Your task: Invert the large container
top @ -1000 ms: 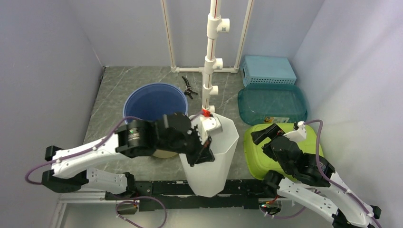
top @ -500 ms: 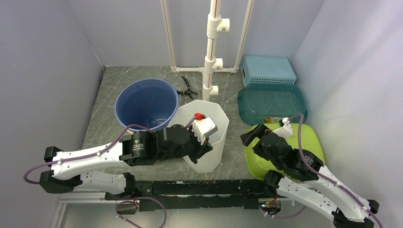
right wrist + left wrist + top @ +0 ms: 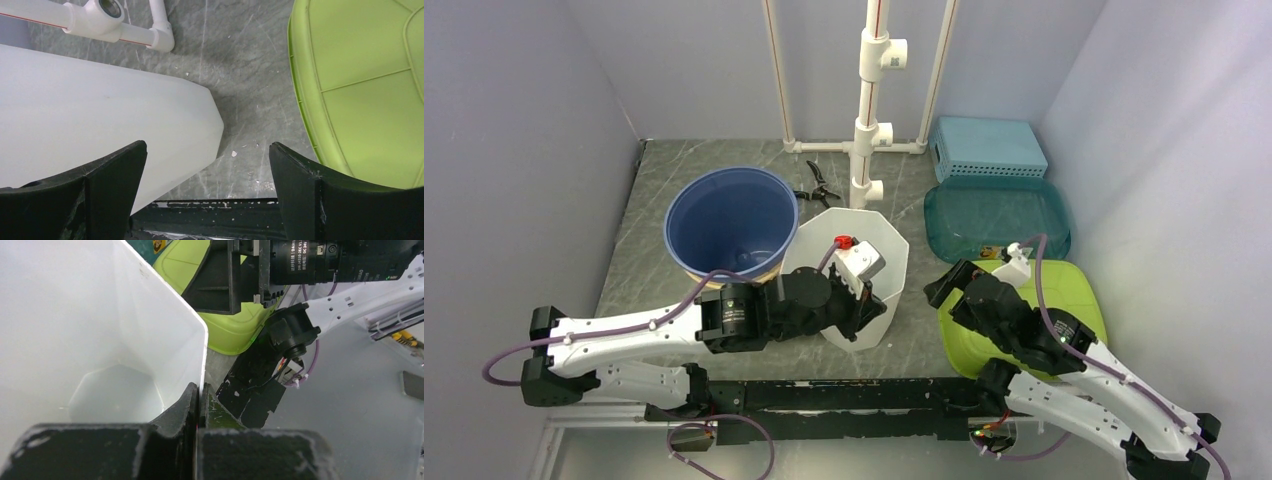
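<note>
The large container (image 3: 886, 252) is a white faceted bin standing on the table with its mouth up, leaning slightly. My left gripper (image 3: 865, 303) is shut on its near rim; in the left wrist view one finger is inside the bin (image 3: 100, 335), the other outside, with the thin wall pinched between them at the left gripper (image 3: 200, 390). My right gripper (image 3: 943, 284) is open just right of the bin, touching nothing. In the right wrist view the bin's outer wall (image 3: 100, 100) lies in front of the left finger and bare table shows between the right gripper (image 3: 207, 150) fingers.
A blue bucket (image 3: 729, 218) stands close on the bin's left. A lime green lid (image 3: 1069, 300) lies under my right arm, with a teal tray (image 3: 996, 220) and a light blue basket (image 3: 986, 148) behind it. A white pipe stand (image 3: 869, 100) and black pliers (image 3: 820, 184) are at the back.
The left arm has moved the white bin a little, mouth up. The right gripper has moved left toward the bin and opened slightly wider.
</note>
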Robot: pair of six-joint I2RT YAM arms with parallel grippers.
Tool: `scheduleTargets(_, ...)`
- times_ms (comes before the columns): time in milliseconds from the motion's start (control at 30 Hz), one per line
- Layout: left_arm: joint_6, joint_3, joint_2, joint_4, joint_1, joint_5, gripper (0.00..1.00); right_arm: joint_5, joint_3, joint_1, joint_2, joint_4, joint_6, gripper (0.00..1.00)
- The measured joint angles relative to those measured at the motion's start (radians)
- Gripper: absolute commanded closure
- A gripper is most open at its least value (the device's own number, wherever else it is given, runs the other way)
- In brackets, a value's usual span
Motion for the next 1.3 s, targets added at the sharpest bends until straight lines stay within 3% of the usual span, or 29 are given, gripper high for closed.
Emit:
scheduleTargets(533,-0.109,0.000,0.055,0.202,-0.014,0.070,0.97,0.080,0.109,0.000,0.008,-0.079,-0.075,0.02)
scheduleTargets(900,-0.256,-0.210,-0.049,0.469,-0.113,-0.115,0.97,0.071,0.120,0.000,-0.016,-0.075,-0.119,0.01)
scheduleTargets(1300,-0.293,-0.275,-0.087,0.522,-0.393,-0.490,0.97,-0.017,0.117,0.000,-0.017,-0.048,-0.161,0.00)
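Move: My left hand has the large container by its rim, mouth up and leaning. Its middle lies about 6 cm ahead, level sideways and 9 cm below. The blue bucket is roughly 30 cm to my left, 17 cm ahead and 15 cm lower; the green tray some 30 cm to my right, 8 cm ahead and 27 cm lower. From my open right hand, the container's middle lies about 12 cm left, level fore and aft and 2 cm higher. Keeping the rim pinched, I first lift my left hand about 3 cm and swing it some 4 cm right, then draw it back about 7 cm towards the bases. All the while I roll the wrist nearly 30 degrees so the fingers tip upward and the container's base swings up and right. My right hand stays open and rises about 4 cm above the incoming container; contact can't be seen. ##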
